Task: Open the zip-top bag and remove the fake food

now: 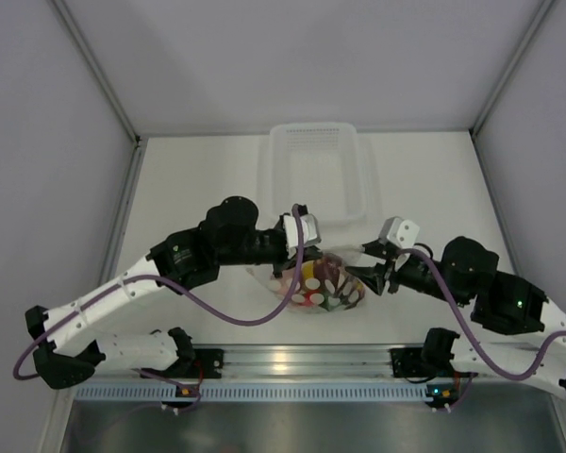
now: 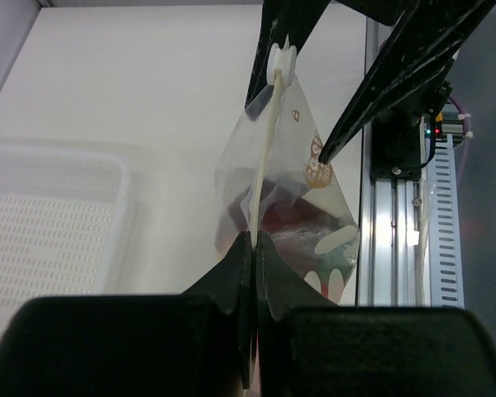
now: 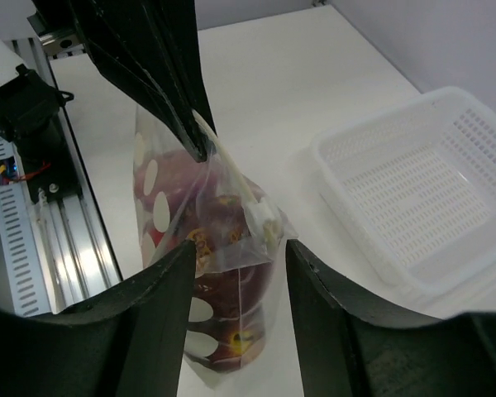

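The zip-top bag (image 1: pixel 326 289), see-through with white dots, hangs just above the table's near middle. My left gripper (image 2: pixel 255 238) is shut on one end of its zip strip, and that grip also shows in the right wrist view, on the bag (image 3: pixel 223 318). The white slider (image 3: pixel 263 219) sits at the other end. My right gripper (image 3: pixel 240 256) is open, its fingers straddling the slider corner without touching it. Dark red and purple fake food (image 3: pixel 231 285) fills the bag's lower part. From above, the left gripper (image 1: pixel 295 267) and right gripper (image 1: pixel 366 276) flank the bag.
A rigid white mesh basket (image 1: pixel 311 170) stands on the table behind the bag, seen also in the right wrist view (image 3: pixel 413 190). The aluminium rail (image 1: pixel 292 360) with the arm bases runs along the near edge. Grey walls close in both sides.
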You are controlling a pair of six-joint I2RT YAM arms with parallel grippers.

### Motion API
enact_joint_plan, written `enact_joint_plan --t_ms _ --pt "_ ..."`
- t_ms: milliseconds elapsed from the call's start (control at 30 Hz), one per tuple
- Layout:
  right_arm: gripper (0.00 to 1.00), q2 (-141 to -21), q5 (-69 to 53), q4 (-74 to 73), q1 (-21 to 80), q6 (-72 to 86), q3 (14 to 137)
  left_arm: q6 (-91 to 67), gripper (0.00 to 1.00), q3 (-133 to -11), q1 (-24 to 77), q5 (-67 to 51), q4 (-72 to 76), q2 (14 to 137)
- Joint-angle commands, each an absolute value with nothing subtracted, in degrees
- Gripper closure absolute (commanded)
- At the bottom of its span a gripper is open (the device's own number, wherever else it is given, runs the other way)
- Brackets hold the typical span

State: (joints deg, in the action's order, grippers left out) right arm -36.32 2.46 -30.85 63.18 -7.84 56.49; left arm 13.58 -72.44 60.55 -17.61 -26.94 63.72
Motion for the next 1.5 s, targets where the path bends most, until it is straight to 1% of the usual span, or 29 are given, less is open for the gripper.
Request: enact_joint_plan --t_ms 0,133,267,367,400,533,633,667,767,833,900,933,967,1000,1133,1233,1300,1333,1367,1433,1467 --pt "0.51 -33.05 3.60 -27.86 62.58 -6.42 55.64 13.54 1.00 -73.65 59.94 -23.02 -23.82 61.26" --pt "0.50 -29.27 0.27 -26.03 62.58 -5.36 54.41 13.36 1.00 -73.91 59.85 -27.85 -23.82 60.29" --pt "0.50 -25.50 -6.41 -21.63 62.67 -4.13 52.13 12.66 1.00 -75.23 59.77 -31.27 -23.73 59.85" --pt "0.52 -23.39 -8.26 -16.71 62.58 -2.90 50.46 12.48 1.00 -76.28 59.77 -34.00 -23.64 59.94" --pt "0.54 -23.12 -9.65 -15.83 62.58 -2.47 50.19 12.31 1.00 -76.46 59.85 -34.27 -23.56 60.03" --pt "0.57 -22.94 -12.91 -12.57 62.58 -1.41 50.18 11.69 1.00 -77.08 59.77 -35.68 -23.55 60.12" --pt "0.62 -24.43 -14.59 -12.13 62.58 -1.23 51.50 11.52 1.00 -77.08 59.85 -36.82 -23.55 60.12" --pt "0.68 -25.39 -14.85 -12.48 62.58 -1.32 51.94 11.60 1.00 -77.08 59.85 -37.00 -23.64 60.03" --pt "0.80 -26.63 -15.64 -12.66 62.58 -1.14 52.82 11.34 1.00 -77.08 59.77 -36.91 -23.55 60.29" --pt "0.80 -26.89 -15.73 -12.66 62.58 -1.06 52.74 11.34 1.00 -77.08 59.77 -36.56 -23.38 60.12" --pt "0.83 -26.81 -15.56 -12.48 62.58 -1.05 52.47 11.34 1.00 -77.08 59.77 -36.39 -23.38 60.21" --pt "0.86 -26.72 -15.47 -12.39 62.58 -1.05 52.21 11.34 1.00 -77.08 59.85 -36.47 -23.38 60.21" --pt "0.92 -26.54 -15.29 -12.31 62.67 -1.14 52.12 11.34 1.00 -76.99 59.77 -36.39 -23.38 60.12" --pt "0.94 -26.54 -15.03 -12.39 62.58 -1.14 52.12 11.34 1.00 -76.99 59.85 -36.30 -23.38 60.12" --pt "0.94 -26.63 -13.80 -13.53 62.58 -1.58 52.73 11.60 1.00 -76.64 59.85 -35.42 -23.47 59.42" --pt "0.91 -26.63 -13.01 -13.71 62.67 -1.76 52.82 11.25 1.00 -76.47 59.77 -34.89 -22.94 58.98" --pt "0.91 -26.63 -12.92 -13.71 62.58 -1.76 52.82 11.08 1.00 -76.29 59.85 -34.98 -22.41 58.80" --pt "0.91 -26.72 -13.09 -13.71 62.58 -1.76 52.91 11.07 1.00 -76.20 59.77 -34.98 -22.24 58.62" --pt "0.97 -26.81 -13.27 -13.88 62.58 -1.84 53.00 10.90 1.00 -76.29 59.77 -35.15 -22.24 58.71" --pt "0.98 -27.33 -13.10 -14.41 62.58 -1.85 53.61 10.90 1.00 -76.38 59.77 -35.16 -22.15 58.97" --pt "1.00 -27.68 -13.10 -14.94 62.67 -2.11 53.96 10.90 1.00 -76.20 59.77 -35.07 -22.15 58.97"
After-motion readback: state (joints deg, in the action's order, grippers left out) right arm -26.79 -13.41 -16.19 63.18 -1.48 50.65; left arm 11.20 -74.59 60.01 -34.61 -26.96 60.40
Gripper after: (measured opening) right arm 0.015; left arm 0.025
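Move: The zip slider, at the end of the bag's top edge, sits nearly between the right hand's open fingertips, about 2 cm ahead and 2 cm to the left, roughly level. From the left hand, already pinching the zip strip, it is some 8 cm to the right, level and straight across. The fake food hangs in the bag about 11 cm below the right hand, 6 cm left and 1 cm back; the white basket lies some 32 cm ahead, 7 cm left and 28 cm below. The bag's zip edge, still pinched by the left hand, is drawn back towards the base and up, about 5 cm, that hand swinging some 15 degrees clockwise. The right hand follows back and up with it, easing right first and then left again, fingertips tipping up and turning counter-clockwise, and shuts its open fingers on the strip's end beside the slider. ##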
